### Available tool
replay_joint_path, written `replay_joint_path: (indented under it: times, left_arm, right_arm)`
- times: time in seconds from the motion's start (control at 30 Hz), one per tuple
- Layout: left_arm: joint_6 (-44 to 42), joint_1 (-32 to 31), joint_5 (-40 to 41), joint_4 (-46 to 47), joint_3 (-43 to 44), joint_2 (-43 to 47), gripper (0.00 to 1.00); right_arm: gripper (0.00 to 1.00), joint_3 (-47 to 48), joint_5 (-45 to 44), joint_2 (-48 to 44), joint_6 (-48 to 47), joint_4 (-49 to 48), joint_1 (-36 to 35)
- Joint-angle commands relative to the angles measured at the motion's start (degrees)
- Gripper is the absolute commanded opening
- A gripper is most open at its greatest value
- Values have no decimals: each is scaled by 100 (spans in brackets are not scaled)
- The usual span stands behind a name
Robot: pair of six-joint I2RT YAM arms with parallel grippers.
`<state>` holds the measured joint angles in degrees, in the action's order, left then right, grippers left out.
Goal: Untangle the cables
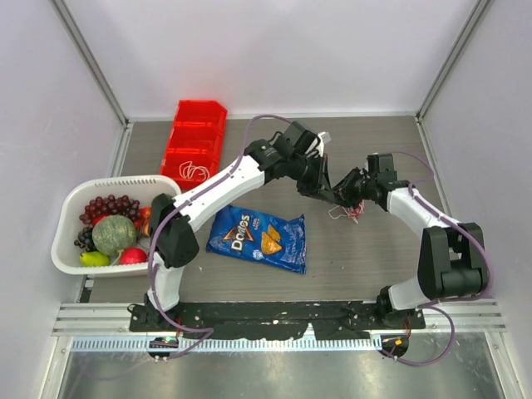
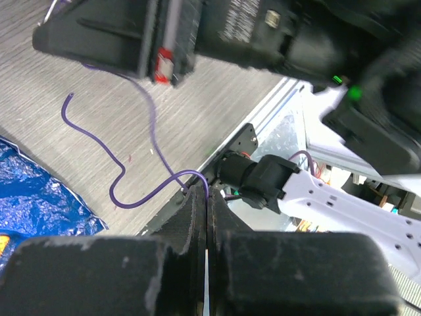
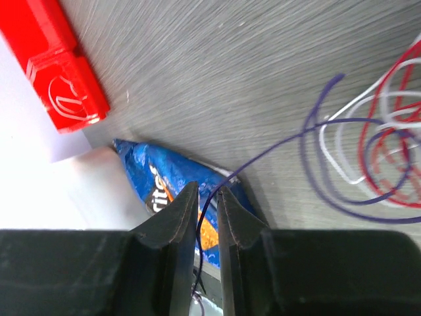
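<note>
The cables (image 1: 347,213) lie as a small tangle of red, white and purple loops on the table, just below where both grippers meet. In the right wrist view the tangle (image 3: 375,151) sits at the right edge, and one purple cable (image 3: 276,141) runs out of it. That cable passes loosely through the narrow gap of my right gripper (image 3: 207,191), which is open and not pinching it. My left gripper (image 2: 207,191) is shut on a purple cable (image 2: 131,197) that curls away over the table. From above, the left gripper (image 1: 329,193) and right gripper (image 1: 347,193) almost touch.
A blue chip bag (image 1: 258,237) lies in front of the left arm, near the tangle. A red bin (image 1: 195,141) at the back left holds a light coiled cord (image 1: 195,172). A white basket (image 1: 62,249) of fruit stands at the left.
</note>
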<state>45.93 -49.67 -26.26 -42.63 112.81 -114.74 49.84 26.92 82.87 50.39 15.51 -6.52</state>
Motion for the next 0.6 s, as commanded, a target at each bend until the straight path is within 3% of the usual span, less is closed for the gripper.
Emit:
replay_joint_path:
  times: [0.0,0.33,0.57]
  left_arm:
    - [-199,-87,16,-175,390,663,0]
    - [-488,-87,192,-878,1224,1085,0]
    - [-770,-69,490,-1169,2235,1340,0]
  right_arm:
    - [23,-19,-29,255,111,-460,292]
    - [24,359,-195,1011,103,-558,889]
    - [26,482,-696,1065,-389,-13,1180]
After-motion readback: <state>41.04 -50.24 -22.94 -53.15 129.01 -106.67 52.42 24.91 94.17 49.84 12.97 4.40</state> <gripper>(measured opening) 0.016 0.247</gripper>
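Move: The tangle of red and white cable lies about 7 cm to the right of the right hand, 4 cm ahead and some 10 cm below it; the chip bag is about 21 cm to that hand's left and 4 cm back, and the red bin about 38 cm left and 24 cm ahead, both on the table. From the left hand, already gripping the purple cable, the tangle is some 12 cm ahead, 10 cm right and 22 cm below. The left hand keeps its shut grip on the purple cable and draws it up about 14 cm and slightly left, away from the tangle, its wrist tilting some 15 degrees as it rises. Meanwhile the right hand, its fingers staying slightly open with the cable still running between their tips, slides along it towards the tangle, going about 7 cm right, 5 cm down and 4 cm forward while turning a little clockwise. ##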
